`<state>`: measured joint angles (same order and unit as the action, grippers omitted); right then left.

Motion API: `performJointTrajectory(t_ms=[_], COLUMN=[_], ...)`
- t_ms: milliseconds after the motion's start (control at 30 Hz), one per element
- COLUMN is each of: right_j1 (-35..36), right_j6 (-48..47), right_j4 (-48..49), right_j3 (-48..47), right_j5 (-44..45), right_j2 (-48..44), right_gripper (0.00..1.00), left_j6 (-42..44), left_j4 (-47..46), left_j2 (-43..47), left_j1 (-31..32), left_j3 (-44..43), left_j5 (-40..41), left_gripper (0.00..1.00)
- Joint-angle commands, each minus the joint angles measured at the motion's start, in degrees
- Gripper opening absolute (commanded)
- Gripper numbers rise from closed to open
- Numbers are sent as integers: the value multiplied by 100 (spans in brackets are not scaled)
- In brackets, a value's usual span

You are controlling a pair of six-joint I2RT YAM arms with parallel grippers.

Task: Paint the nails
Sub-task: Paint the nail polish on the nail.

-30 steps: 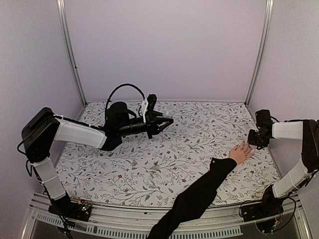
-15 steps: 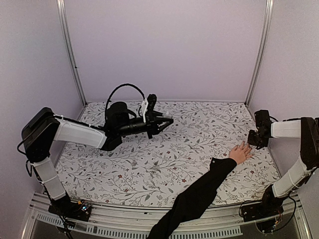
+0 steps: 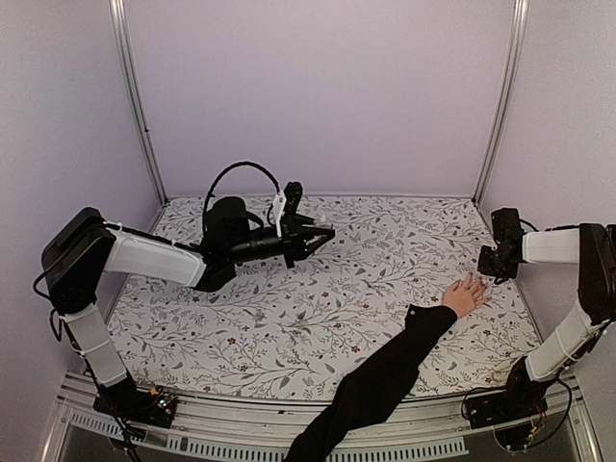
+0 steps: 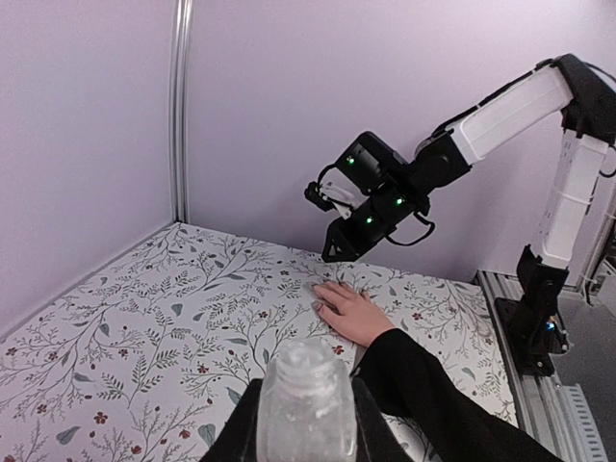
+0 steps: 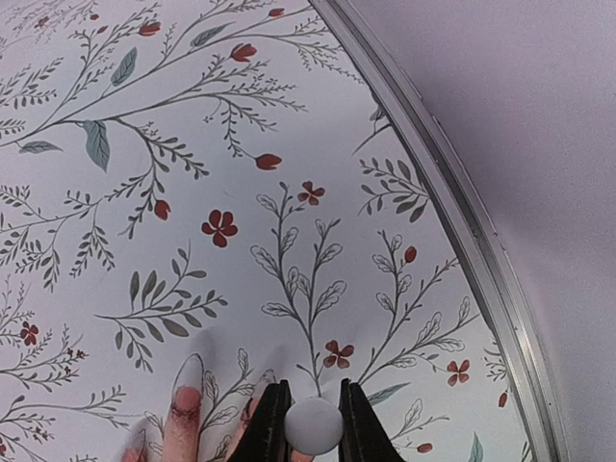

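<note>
A light-skinned hand [image 3: 465,295] with a long black sleeve [image 3: 385,375] lies flat on the floral table at the right. It also shows in the left wrist view [image 4: 358,314]. Several fingernails show in the right wrist view, with reddish smears on the fingers below them. My right gripper [image 3: 492,262] hovers just beyond the fingertips. In the right wrist view it [image 5: 313,409] is shut on a small white round cap [image 5: 313,429]. My left gripper [image 3: 322,234] is held above the middle of the table, and in the left wrist view it [image 4: 306,423] is shut on a pale translucent open bottle [image 4: 306,385].
The floral table cover [image 3: 318,308] is bounded by lilac walls and metal corner posts [image 3: 499,106]. A metal rail [image 5: 452,212] runs along the table edge close to my right gripper. The sleeve crosses the near right of the table.
My right gripper has drawn slightly back from the fingertips. The left arm and the hand have not moved.
</note>
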<state>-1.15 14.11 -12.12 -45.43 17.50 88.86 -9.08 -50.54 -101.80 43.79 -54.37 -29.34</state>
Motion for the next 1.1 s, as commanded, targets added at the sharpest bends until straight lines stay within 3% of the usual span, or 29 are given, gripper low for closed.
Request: performJointTrajectory(t_ms=[0, 333, 600, 900, 1067], right_j1=[-10, 6, 77, 1040, 1817], right_j6=[-73, -292, -880, -1488, -1768], right_j4=[99, -238, -253, -346, -569], right_j3=[-230, -696, -1050, -1731, -2256], right_j5=[88, -493, -2311, -3962, -4423], right_j2=[-25, -601, -1166, -1701, -1836], right_gripper=[0, 0, 0, 0, 0], left_j6=[6, 56, 164, 331, 587], left_j4=[-176, -198, -418, -616, -618], left_j2=[116, 196, 442, 813, 1085], left_j1=[-72, -70, -72, -46, 69], left_j3=[62, 146, 475, 990, 1242], left_j5=[8, -17, -176, -683, -885], left_gripper=[0, 0, 0, 0, 0])
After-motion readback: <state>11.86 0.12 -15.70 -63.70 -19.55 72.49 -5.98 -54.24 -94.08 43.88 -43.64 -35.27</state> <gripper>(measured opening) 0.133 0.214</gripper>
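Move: The clear polish bottle, still upright in my left fingers, is some 42 cm to the left of my right hand, about 6 cm farther back and 19 cm higher. The person's hand lies flat, its middle around 6 cm back, 6 cm left and 4 cm below my right hand. From my left hand, the white brush cap in my right fingers is about 42 cm right, 6 cm ahead and 19 cm lower. I take the brush off the fingernails with my right hand, rising slowly at first, then faster, about 23 cm up and then also 20 cm left towards the bottle, keeping hold of the cap. That wrist swings some 50 degrees counter-clockwise and tips its fingers up towards level. Late on, my left hand carries the bottle about 5 cm back and slightly left, its grip unchanged. ##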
